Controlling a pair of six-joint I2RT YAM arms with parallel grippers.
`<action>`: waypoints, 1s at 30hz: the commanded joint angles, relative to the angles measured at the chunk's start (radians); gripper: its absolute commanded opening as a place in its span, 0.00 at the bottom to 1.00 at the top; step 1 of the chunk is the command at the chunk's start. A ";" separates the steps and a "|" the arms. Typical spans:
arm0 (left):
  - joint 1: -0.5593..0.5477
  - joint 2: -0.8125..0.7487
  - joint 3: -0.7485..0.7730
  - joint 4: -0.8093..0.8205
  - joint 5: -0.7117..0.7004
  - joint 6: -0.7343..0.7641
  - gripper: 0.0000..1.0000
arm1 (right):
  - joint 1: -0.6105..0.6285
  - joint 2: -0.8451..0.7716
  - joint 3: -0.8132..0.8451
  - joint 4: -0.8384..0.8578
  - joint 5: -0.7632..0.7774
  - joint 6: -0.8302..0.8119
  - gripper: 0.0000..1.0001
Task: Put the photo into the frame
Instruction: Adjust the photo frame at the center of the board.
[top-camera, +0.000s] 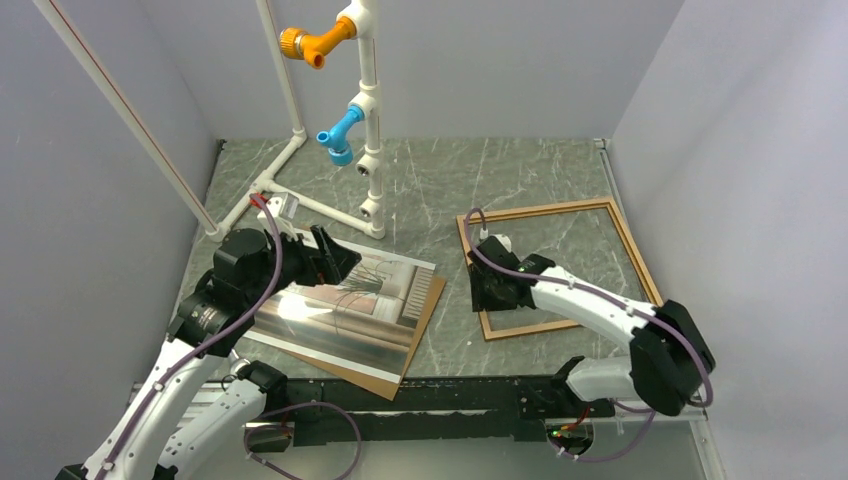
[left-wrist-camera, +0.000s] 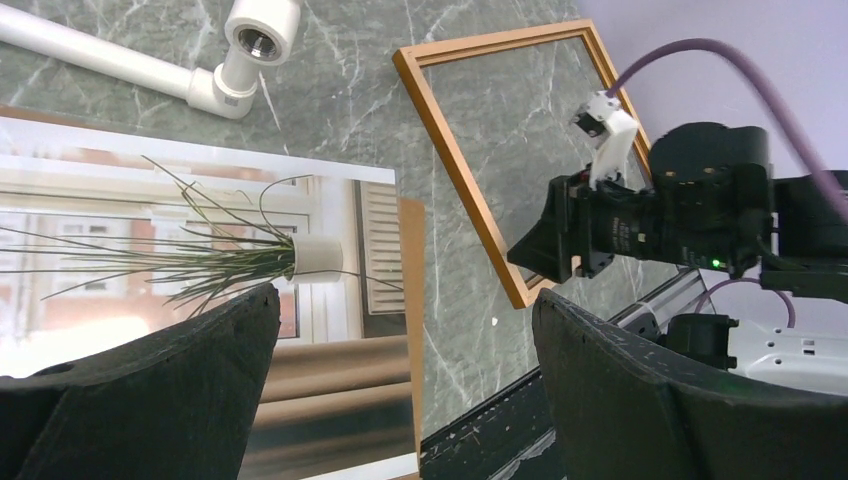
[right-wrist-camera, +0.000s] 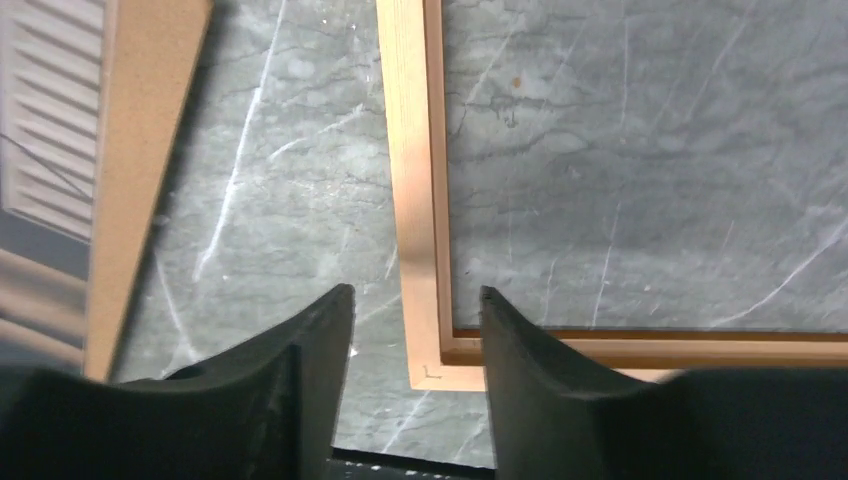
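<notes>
The photo (top-camera: 345, 305) of a spiky potted plant lies face up on the left of the table, on a brown backing board. My left gripper (top-camera: 335, 262) hovers over the photo's far right part, wide open and holding nothing. In the left wrist view the photo (left-wrist-camera: 200, 250) shows past the open left gripper (left-wrist-camera: 405, 293). The thin wooden frame (top-camera: 540, 209) lies flat on the right. My right gripper (top-camera: 490, 290) is at its near-left corner. In the right wrist view the right gripper (right-wrist-camera: 413, 295) is open, and its fingers straddle the frame's (right-wrist-camera: 412, 180) left rail with a gap on each side.
The brown backing board (top-camera: 425, 310) sticks out under the photo's right and near edges. A white pipe stand (top-camera: 365, 120) with orange and blue fittings rises at the back left. A black rail (top-camera: 450, 400) runs along the table's near edge. Grey walls enclose three sides.
</notes>
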 joint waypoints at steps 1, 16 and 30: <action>-0.003 -0.011 -0.002 0.042 0.019 -0.018 0.99 | 0.005 -0.108 -0.015 -0.021 0.002 0.124 0.59; -0.003 -0.023 0.012 0.017 0.007 -0.010 0.99 | -0.035 -0.311 -0.016 -0.243 0.076 0.465 1.00; -0.003 -0.011 0.009 0.021 0.014 -0.006 0.99 | -0.419 -0.336 -0.190 -0.230 -0.226 0.429 0.96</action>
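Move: Below the right hand by about 4 cm runs the photo frame's left bar, already loose between its part-open fingers; the bar's middle is about 10 cm ahead and 3 cm left. The middle of the frame's near bar lies some 20 cm to the right and 1 cm back; the photo's middle is about 31 cm left, 3 cm ahead. From the idle left hand, that near bar's middle is roughly 50 cm right, 1 cm back, 26 cm below. Opening its fingers fully, the right hand lifts clear of the frame's left bar by about 5 cm, then swings to the right and somewhat back, sinking again nearly to its starting height, until it hangs above the left part of the near bar, some 7 cm farther right. All the while the wrist turns clockwise, about 40 degrees in all. ##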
